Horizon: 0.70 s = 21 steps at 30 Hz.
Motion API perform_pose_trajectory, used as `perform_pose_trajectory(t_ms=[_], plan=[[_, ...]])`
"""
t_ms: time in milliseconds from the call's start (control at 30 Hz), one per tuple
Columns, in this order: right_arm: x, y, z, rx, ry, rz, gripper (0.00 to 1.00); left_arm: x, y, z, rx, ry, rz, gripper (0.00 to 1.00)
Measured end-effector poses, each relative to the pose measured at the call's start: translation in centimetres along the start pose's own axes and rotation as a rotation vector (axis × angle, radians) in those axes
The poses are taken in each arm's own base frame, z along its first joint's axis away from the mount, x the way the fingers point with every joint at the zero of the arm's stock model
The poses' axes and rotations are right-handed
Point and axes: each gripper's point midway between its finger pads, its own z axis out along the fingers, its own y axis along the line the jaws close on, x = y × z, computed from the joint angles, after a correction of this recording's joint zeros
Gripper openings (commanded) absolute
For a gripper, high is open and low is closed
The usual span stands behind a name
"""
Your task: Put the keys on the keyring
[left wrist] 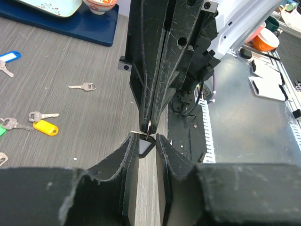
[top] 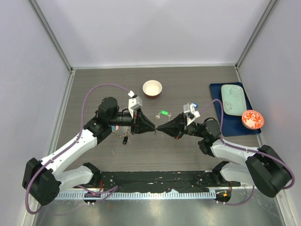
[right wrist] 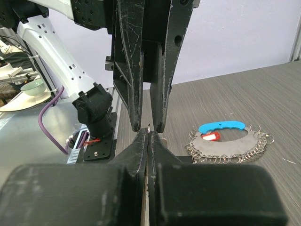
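My two grippers meet tip to tip above the table's middle. My right gripper [top: 161, 128] [right wrist: 149, 133] is shut on a small metal ring [left wrist: 149, 126]. The left gripper [top: 151, 127] [left wrist: 146, 141] stands open with a narrow gap, its fingertips [right wrist: 136, 126] on either side of the ring. The keyring [right wrist: 230, 147], with its curved blue tag [right wrist: 221, 126] and a red tag [right wrist: 210, 136], lies on the table beyond. Loose keys lie about: yellow-tagged [left wrist: 44, 127], plain [left wrist: 82, 86], blue-tagged [left wrist: 9, 56], green-tagged [top: 163, 113].
A small white bowl [top: 152, 87] stands at the back centre. At the right, a dark blue mat [top: 233, 126] carries a pale green plate [top: 233, 99] and a red patterned bowl [top: 252, 119]. White walls close in the table on three sides.
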Motion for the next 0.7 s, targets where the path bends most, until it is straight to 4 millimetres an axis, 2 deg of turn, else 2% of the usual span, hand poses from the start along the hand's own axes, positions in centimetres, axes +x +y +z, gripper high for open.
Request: perform_pose_trajectory(t_ms=[200, 300, 333, 467, 533, 700], plan=[[0.2, 0.1, 0.1, -0.008, 0.007, 0.006, 0.01, 0.4, -0.2, 0.2, 0.015, 0.013, -0.006, 0.16], [0.3, 0.2, 0.2, -0.015, 0.011, 0.007, 0.01, 0.5, -0.2, 0.2, 0.017, 0.017, -0.011, 0.07], [0.3, 0.2, 0.2, -0.017, 0.013, 0.007, 0.01, 0.6, -0.2, 0.2, 0.017, 0.018, -0.011, 0.00], [0.5, 0.2, 0.2, -0.021, 0.019, 0.011, 0.03, 0.8, -0.2, 0.2, 0.016, 0.024, -0.014, 0.00], [0.7, 0.2, 0.2, -0.019, 0.027, 0.019, 0.16, 0.9, -0.1, 0.2, 0.009, 0.035, -0.010, 0.00], [1.1, -0.1, 0.2, 0.004, 0.065, 0.041, 0.38, 2.0, 0.7, -0.5, -0.055, 0.095, 0.037, 0.00]])
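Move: The black-fobbed key, still pinched in the right fingertips, hangs about 2 cm below both hand points, roughly 1 cm right of the left hand's. From the right hand, the open left fingertips are about 1 cm left and level in depth. On the table some 22 cm below the left hand, the green tag is 13 cm ahead and 4 cm right; the keyring is 8 cm ahead and 15 cm left. Left fingers shut at the key, right fingers then open; both hands sink, the left about 2 cm. ##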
